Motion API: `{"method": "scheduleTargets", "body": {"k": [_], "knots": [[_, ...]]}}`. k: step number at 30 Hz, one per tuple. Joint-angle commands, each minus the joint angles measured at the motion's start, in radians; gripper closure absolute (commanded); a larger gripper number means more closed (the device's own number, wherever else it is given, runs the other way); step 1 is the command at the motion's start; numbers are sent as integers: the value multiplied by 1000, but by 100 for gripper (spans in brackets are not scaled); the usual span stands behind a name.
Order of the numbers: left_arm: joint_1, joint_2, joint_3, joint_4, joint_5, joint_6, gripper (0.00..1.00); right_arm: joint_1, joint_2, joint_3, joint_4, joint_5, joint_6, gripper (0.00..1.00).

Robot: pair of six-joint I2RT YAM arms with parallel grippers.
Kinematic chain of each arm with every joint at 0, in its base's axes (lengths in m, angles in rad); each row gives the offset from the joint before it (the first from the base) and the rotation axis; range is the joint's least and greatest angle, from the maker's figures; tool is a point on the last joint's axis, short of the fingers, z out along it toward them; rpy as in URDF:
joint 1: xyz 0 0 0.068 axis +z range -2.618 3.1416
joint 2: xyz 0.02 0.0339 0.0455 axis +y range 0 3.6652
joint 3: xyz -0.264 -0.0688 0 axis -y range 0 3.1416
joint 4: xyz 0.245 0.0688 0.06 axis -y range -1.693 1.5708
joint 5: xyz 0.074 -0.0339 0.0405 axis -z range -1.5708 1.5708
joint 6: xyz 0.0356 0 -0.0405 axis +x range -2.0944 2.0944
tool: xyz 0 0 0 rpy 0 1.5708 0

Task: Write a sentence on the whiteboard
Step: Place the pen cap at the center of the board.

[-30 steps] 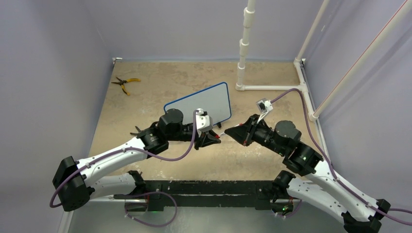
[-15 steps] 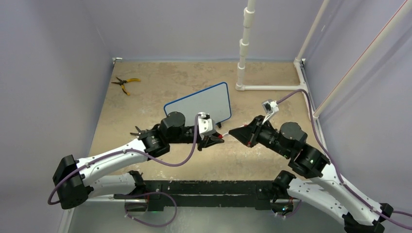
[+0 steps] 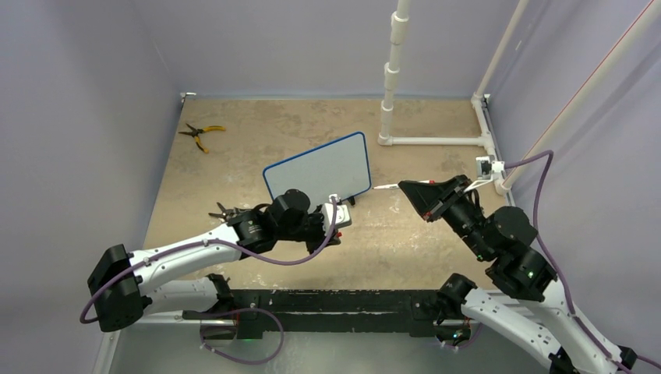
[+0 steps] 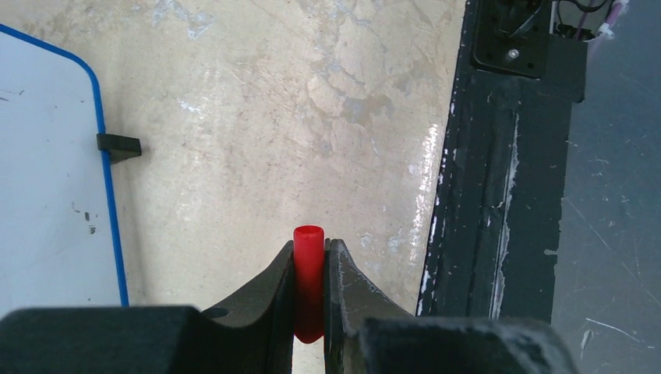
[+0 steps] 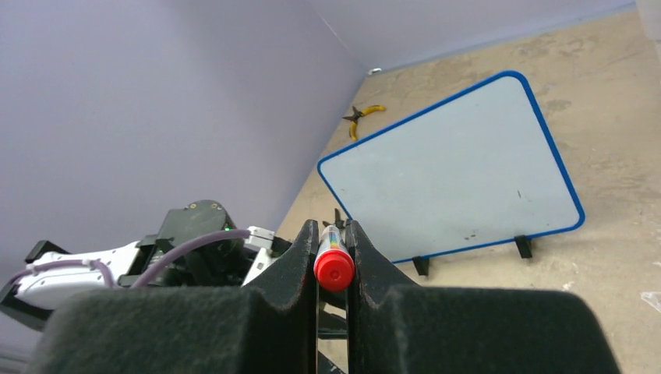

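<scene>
The whiteboard (image 3: 318, 167) stands tilted on its black feet mid-table, blue-framed; its face shows only a few dark specks, and the sentence is not in view. It also appears in the right wrist view (image 5: 452, 179) and at the left edge of the left wrist view (image 4: 47, 195). My left gripper (image 3: 331, 226) sits just in front of the board, shut on a red marker cap (image 4: 309, 280). My right gripper (image 3: 405, 187) hovers right of the board, shut on the uncapped marker (image 5: 334, 261), whose tip (image 3: 376, 188) points left toward the board's right edge.
Yellow-handled pliers (image 3: 201, 134) lie at the far left corner. A white pipe frame (image 3: 390, 93) rises at the back right and runs along the right side. A black rail (image 3: 335, 300) lines the near edge. Purple walls enclose the table.
The two grippers, meeting tip to tip a second ago, have separated. The right arm drew back to the right and up with the marker; the left gripper turned down with the cap.
</scene>
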Motion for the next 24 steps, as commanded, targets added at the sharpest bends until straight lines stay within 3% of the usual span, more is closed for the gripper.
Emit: {"method": "scheduleTargets", "body": {"k": [1,11,19,24], "knots": [[-3,-26,7,6,-47,-4,100,0,22,33,-26,69,-14,100],[-30,78,34,123,-205,-286,100,-1,67,-24,-43,149,-88,100],[-107,375,56,390,-366,-450,100,0,29,-58,-60,221,-112,100],[-111,518,124,433,-395,-464,100,-1,7,-76,-77,256,-117,100]]}}
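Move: The left hand, red pen cap pinched in its fingers, heads for bare table about 5 cm farther out, 6 cm to its right and some 14 cm below. From the left hand, the whiteboard's middle lies about 25 cm ahead and 5 cm left, its right foot 21 cm ahead and 3 cm right. From the right hand, holding the marker, the whiteboard's middle is roughly 23 cm ahead, 16 cm left and well below. Still pinching the red cap, the left hand edges forward a couple of centimetres, then drops about 9 cm and sweeps right towards the bare table in front of the whiteboard, swinging its fingers counter-clockwise by some 25 degrees. The right hand keeps its grip on the marker while sinking and easing forward, turning slightly clockwise. ##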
